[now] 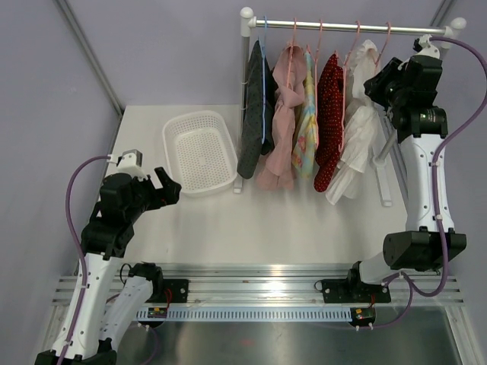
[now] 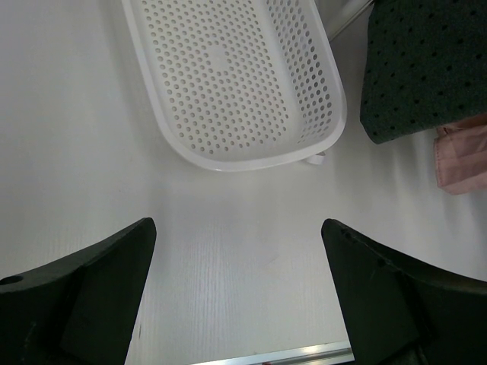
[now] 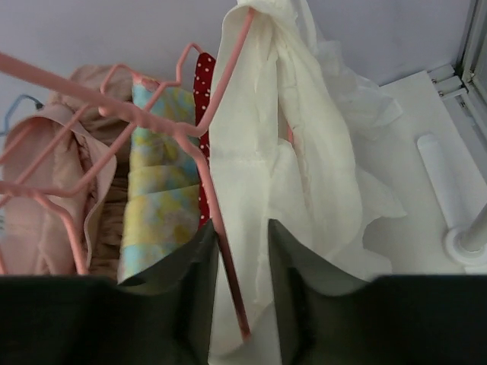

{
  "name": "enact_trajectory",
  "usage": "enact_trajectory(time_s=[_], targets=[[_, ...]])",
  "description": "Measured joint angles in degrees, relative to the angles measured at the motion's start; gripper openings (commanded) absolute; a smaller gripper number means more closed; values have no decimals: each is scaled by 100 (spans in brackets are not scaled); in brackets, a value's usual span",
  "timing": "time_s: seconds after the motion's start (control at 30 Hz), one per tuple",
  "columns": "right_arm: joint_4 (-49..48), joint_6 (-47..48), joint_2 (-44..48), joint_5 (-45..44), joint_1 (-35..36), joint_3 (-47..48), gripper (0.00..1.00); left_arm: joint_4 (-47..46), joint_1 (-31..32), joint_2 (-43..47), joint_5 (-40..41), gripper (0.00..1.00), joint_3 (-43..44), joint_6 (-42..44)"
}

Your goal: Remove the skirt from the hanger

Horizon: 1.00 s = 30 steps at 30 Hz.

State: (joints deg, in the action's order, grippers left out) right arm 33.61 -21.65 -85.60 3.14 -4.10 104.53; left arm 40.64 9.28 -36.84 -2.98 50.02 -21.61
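A white ruffled skirt point(image 1: 358, 144) hangs on a pink hanger point(image 1: 386, 34), the rightmost on the clothes rail point(image 1: 342, 27). My right gripper point(image 1: 378, 85) is up against its top. In the right wrist view the right gripper point(image 3: 240, 228) has its jaws narrowed but open, astride the hanger's sloping pink arm point(image 3: 228, 266) and a flat fold of the white skirt point(image 3: 304, 152). The left finger touches the pink arm. My left gripper point(image 1: 169, 186) hovers wide open over bare table point(image 2: 237, 224), holding nothing.
A white perforated basket point(image 1: 171, 144) point(image 2: 335, 114) lies left of the rack. On the rail also hang a dark grey dotted garment point(image 1: 253, 114), a pink one point(image 1: 285, 114), a yellow-blue one point(image 1: 307, 129) and a red dotted one point(image 1: 329, 114). The rack's right post point(image 3: 472, 236) stands close by.
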Motion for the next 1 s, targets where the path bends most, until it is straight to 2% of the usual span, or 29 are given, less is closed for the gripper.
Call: enact_trajectory(time_s=[0.07, 0.17, 0.2, 0.4, 0.63, 0.7, 0.8, 0.9, 1.0], targets=[[-31, 11, -153, 24, 33, 61, 21, -2, 0, 0, 0, 94, 0, 0], [-39, 50, -413, 66, 85, 282, 13, -2, 2, 0, 0, 94, 0, 0], [-37, 61, -470, 63, 114, 354, 1, -2, 2, 0, 0, 94, 0, 0], [234, 138, -603, 35, 186, 750, 0, -2, 33, 0, 0, 95, 0, 0], [734, 225, -590, -59, 258, 1729, 0, -2, 55, 13, 2, 95, -2, 0], [857, 240, -522, -61, 260, 2041, 0, -4, 55, 13, -7, 99, 0, 2], [1311, 238, -258, -63, 260, 2184, 0, -72, 101, 48, -153, 99, 0, 31], [1362, 227, 380, -50, 262, 1641, 0, -129, 610, 15, -199, 99, 90, 17], [1290, 153, 1314, -22, 262, 614, 0, -223, 1801, -361, -144, 99, 651, -33]])
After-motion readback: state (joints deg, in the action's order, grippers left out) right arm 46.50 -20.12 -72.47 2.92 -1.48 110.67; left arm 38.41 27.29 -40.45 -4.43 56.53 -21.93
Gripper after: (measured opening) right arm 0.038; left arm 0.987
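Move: The near bar of the white skirt's pink hanger lies about 3 cm ahead of the right fingertips and 1 cm left, level with them. The white skirt hangs some 6 cm ahead and 12 cm below that hand, straight in front; the red dotted skirt is also 6 cm ahead, 6 cm left and 12 cm lower. The clothes rod runs about 9 cm ahead and 7 cm above. From the left hand the bar lies roughly 45 cm right, 24 cm ahead and 17 cm higher. The white skirt's hanger is pinched as the right hand eases some 2.5 cm forward and slightly left, its half-open fingers shutting on the near bar; it then lifts the hanger about 9 cm, tipping up slightly, and draws it back about 13 cm from the rod, keeping its grip. Late on, the open, empty left hand swings right towards the clothes and a little up, turning clockwise. ##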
